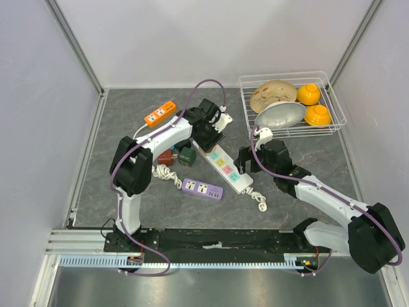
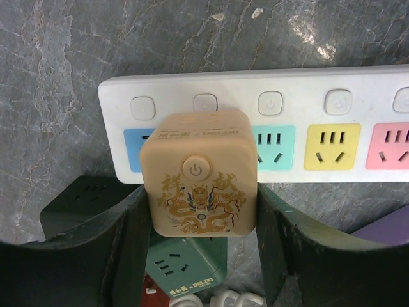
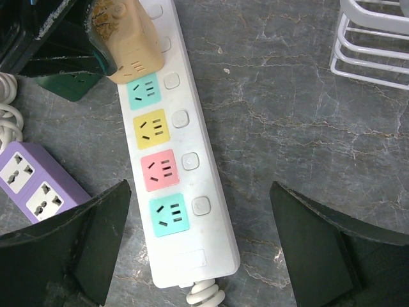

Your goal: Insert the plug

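The plug is a beige cube with a gold dragon and a power button. My left gripper is shut on its two sides. The cube stands on the white power strip, covering the socket between the blue one and the teal one. In the right wrist view the plug meets the strip's face; its prongs are hidden. My right gripper hangs open above the strip's cable end, one finger on each side of it, touching nothing. From above, the left gripper and right gripper sit at opposite ends of the strip.
A green cube socket, a black one and a red-brown one lie beside the strip. A purple strip and coiled white cable lie nearer me, an orange strip at the back left. A wire basket with bowls stands at the back right.
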You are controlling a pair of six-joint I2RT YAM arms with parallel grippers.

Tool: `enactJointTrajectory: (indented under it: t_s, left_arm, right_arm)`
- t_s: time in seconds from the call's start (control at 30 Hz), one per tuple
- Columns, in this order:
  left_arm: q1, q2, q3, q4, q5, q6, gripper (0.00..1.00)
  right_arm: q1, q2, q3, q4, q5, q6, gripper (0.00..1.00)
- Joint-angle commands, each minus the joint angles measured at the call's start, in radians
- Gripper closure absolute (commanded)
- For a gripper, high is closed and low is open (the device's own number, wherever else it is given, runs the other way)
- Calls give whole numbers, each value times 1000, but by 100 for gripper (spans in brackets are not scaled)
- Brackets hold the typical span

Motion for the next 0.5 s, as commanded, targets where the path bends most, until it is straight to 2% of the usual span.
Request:
enactJointTrajectory:
  t_s: [0.0,0.07,0.17,0.2,0.3,0.37,0.4,0.47]
  left_arm:
    - [11,124,-102,-63,-58,-59,98]
    - [11,113,-110,-58,-65,-63,98]
    - [11,87,-97,-50,-61,-69,57]
    - [11,60,-87,-40,-61,-69,38]
    - [11,-18,-67,-6,-59,-77,25]
    - [11,-54,-45,5,-67,-91,21]
    - [11,-74,-24,8,-69,-99,12]
    - [11,-129,-7,23,-88,-128,9]
  right_arm:
    - [1,1,-1,45,-14,-8,2]
    - [1,1,0,45,-18,-8,2]
    - [1,1,3,40,-21,-8,2]
    - [-1,1,6,34,-23,-8,2]
    - [1,5,25,8,-28,-13,2]
    - [1,2,34,-6,-35,-12,2]
    - [1,-1,42,-18,-41,-10,2]
    - [1,-11,48,-29,-47,-5,2]
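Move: The beige plug already stands on the white strip between the left fingers, its middle about 1 cm ahead, 1 cm right and 1 cm below the hand. The green plug lies some 3 cm back and 7 left, the black plug 2 ahead and 9 left, both roughly 4 cm lower; the purple strip's middle is about 15 back, 2 left and 5 lower. From the idle right hand, the beige plug is 6 cm ahead, 11 left and 5 below. Holding its place around the beige plug at first, the left hand then spreads its fingers clearly wider, ending the grip on the plug's sides. As they part it eases about 1.5 cm left and roughly 1 cm back and down, towards the green plug's side, with only a few degrees of counter-clockwise turn. ##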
